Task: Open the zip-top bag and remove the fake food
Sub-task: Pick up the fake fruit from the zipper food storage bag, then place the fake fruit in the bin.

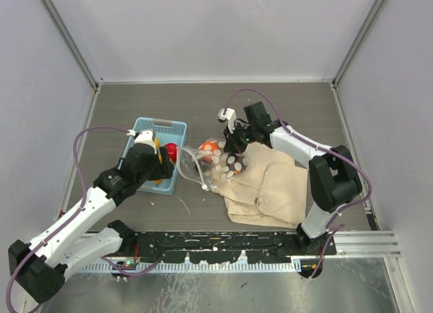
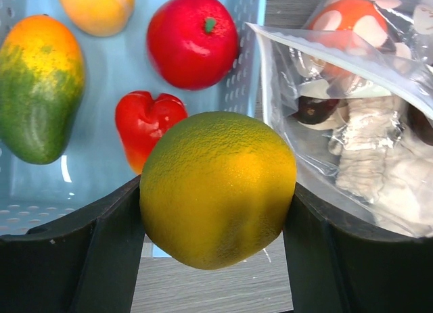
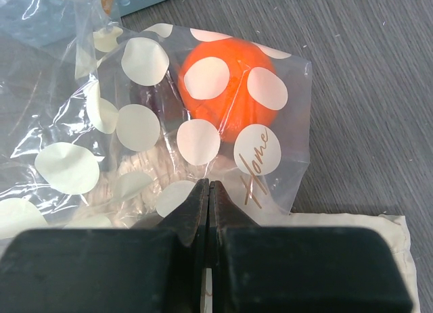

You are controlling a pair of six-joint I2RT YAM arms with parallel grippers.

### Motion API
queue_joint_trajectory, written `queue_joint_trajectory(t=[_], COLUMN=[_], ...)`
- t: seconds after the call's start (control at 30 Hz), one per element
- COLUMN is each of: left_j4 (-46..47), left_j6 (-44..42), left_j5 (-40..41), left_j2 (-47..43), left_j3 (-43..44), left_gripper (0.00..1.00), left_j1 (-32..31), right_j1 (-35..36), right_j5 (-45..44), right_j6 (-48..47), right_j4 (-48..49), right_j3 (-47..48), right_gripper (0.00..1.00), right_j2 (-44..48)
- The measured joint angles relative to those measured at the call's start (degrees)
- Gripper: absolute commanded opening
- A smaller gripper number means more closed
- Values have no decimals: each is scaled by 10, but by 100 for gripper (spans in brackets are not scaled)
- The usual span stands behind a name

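The clear zip-top bag with white spots lies between the basket and the cloth bag, its mouth gaping toward the basket. Inside it I see an orange fruit, a dark maroon piece and a pale ribbed piece. My right gripper is shut on the bag's film at its far end. My left gripper is shut on a yellow-green citrus fruit, held at the basket's near edge, well above the table.
The light blue basket holds a mango, a red round fruit, a red pepper and an orange-yellow piece. A beige cloth bag lies under the right arm. Grey walls enclose the table.
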State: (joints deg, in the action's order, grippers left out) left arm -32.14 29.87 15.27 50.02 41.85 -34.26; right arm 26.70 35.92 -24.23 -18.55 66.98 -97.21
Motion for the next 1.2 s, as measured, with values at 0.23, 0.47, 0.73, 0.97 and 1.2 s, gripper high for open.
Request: queue_joint_trajectory(t=[0.23,0.47,0.73,0.97,1.2], left_j4=[-12,-12,-12,-28,-89], left_j6=[-8,-7,16,70,140], left_j5=[-2,-10,-6,30,105], left_j2=[-2,-1,6,41,104], left_j3=[0,-2,-22,-29,-5], left_gripper=[55,53,50,63,98], left_j1=[43,77,114,132,137], right_j1=[-4,-9,-11,-13,-14], right_j5=[4,6,9,9,12], right_j6=[0,0,0,0,0], right_j4=[0,0,0,0,0], right_j3=[0,0,0,0,0], right_gripper=[5,5,5,5,5], right_j2=[2,2,2,2,2])
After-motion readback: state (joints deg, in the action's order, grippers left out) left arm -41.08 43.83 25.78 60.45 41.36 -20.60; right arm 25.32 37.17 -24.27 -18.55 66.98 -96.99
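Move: The yellow-green fruit is still in the left fingers. Its free spot at the basket's near end is some 8 cm to that hand's left, level fore-and-aft, and 12 cm below. Down there too, the red pepper lies about 4 cm ahead and 2 cm left, the papaya 6 cm ahead and 11 cm left, and the red tomato 10 cm straight ahead. From the right hand, that spot is roughly 31 cm left, 10 cm back and 7 cm lower. Carry the held fruit with the left gripper about 9 cm to the left over the basket, level at first, then sinking some 6 cm towards the gap between papaya, pepper and near wall. On the way down turn the hand about 30 degrees counter-clockwise and tip the fingers more steeply down, then open them wide to let go of the fruit. ##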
